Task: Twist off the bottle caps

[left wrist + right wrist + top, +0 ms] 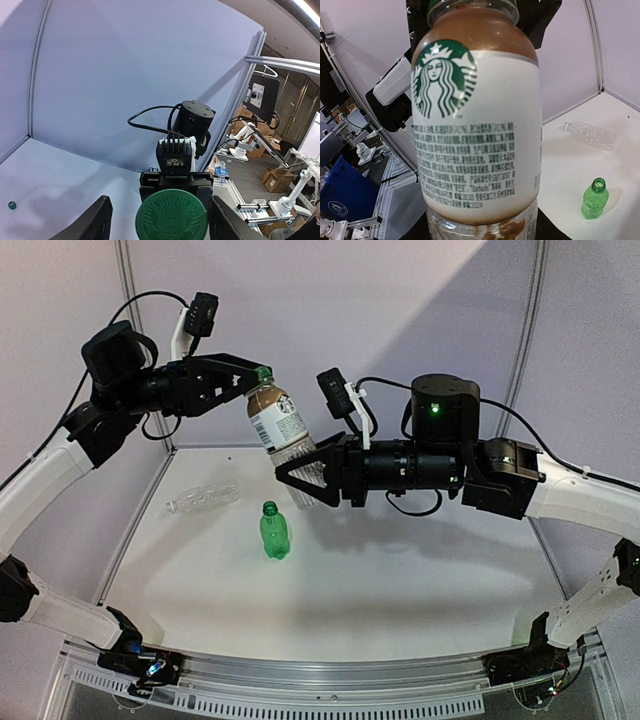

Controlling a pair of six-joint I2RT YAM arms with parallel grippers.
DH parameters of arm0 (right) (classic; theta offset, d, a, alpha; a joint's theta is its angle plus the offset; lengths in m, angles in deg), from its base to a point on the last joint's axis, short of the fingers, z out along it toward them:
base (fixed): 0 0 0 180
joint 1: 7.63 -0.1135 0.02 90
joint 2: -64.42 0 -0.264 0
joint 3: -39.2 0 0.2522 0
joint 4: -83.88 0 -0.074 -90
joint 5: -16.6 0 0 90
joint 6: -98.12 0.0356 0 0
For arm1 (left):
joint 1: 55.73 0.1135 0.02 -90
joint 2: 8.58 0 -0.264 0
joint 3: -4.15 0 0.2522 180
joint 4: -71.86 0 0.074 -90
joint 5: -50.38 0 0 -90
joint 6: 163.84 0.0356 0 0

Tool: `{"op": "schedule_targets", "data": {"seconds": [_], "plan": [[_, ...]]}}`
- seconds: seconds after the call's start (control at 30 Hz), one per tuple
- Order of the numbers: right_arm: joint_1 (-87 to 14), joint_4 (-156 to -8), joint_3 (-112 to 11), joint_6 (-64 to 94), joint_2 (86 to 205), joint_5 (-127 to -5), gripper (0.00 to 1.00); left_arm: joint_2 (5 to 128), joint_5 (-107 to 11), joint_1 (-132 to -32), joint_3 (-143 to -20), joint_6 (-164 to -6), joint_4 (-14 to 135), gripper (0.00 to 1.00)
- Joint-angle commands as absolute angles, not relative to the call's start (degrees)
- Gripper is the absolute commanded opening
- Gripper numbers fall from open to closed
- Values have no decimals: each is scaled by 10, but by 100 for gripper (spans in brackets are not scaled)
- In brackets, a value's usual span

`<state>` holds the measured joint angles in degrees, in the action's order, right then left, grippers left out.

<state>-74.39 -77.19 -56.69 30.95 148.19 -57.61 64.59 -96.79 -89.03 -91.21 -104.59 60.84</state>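
My right gripper [300, 485] is shut on the base of the clear bottle with the white-and-brown label [280, 425], holding it tilted in the air above the table. In the right wrist view the bottle [475, 130] fills the frame. Its dark green cap [263, 373] sits on the neck between the fingers of my left gripper [255, 380]. In the left wrist view the cap [171, 215] faces the camera, and both fingers [95, 222] stand apart from it, open. The green bottle [274, 531] stands capless on the table. The clear ribbed bottle [203, 498] lies on its side.
A small dark green cap [12, 205] lies loose on the white table at the left. White walls [330, 330] enclose the back and sides. The green bottle [594, 199] and ribbed bottle [589, 135] sit below and left of the held bottle.
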Motion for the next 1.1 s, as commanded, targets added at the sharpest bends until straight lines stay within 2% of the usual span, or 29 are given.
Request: {"op": "schedule_targets", "data": {"seconds": [0.0, 0.17, 0.37, 0.6, 0.77, 0.9, 1.0, 1.07], "plan": [[-747, -770, -584, 304, 1491, -570, 25, 648, -965, -885, -920, -1051, 614, 62], [-747, -770, -582, 304, 1491, -575, 25, 652, -957, -885, -924, -1054, 603, 34], [-747, -734, -600, 275, 1496, -690, 25, 661, -938, -885, -922, -1060, 555, 25], [-749, -666, -671, 197, 1534, -873, 24, 694, -900, -888, -943, -1058, 456, 25], [-760, -627, -724, 144, 1572, -1006, 24, 725, -814, -898, -997, -1049, 331, 27], [-768, -642, -736, 107, 1596, -1035, 24, 729, -778, -904, -1006, -1074, 308, 27], [-770, -662, -728, 99, 1602, -1035, 24, 726, -775, -907, -1008, -1085, 315, 33], [-770, -676, -718, 102, 1602, -1035, 24, 722, -781, -907, -1008, -1085, 325, 41]]}}
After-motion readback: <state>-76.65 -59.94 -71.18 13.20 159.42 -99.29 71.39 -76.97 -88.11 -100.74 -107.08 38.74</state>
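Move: The bottle's green cap is already between the left hand's open fingers, about 1 cm to the right of that hand's point and level with it. From the right hand, which still grips the same bottle low on its body, the cap is some 5 cm ahead, 5 cm left and 10 cm up. Far below the left hand, roughly 42 cm, the green bottle stands about 7 cm ahead and 7 cm left; the clear bottle lies around 28 cm ahead and 30 cm left. Closing first, the left fingers pinch the cap while both arms stay almost still. Then the two hands carry the bottle forward together, roughly 9 to 10 cm, sinking about 4 cm. The left hand swings some 20 degrees counter-clockwise and the right some 35 degrees clockwise, so both sets of fingers come to point more forward; the right keeps its grip on the body and the left doesn't twist the cap by a wrist roll. ##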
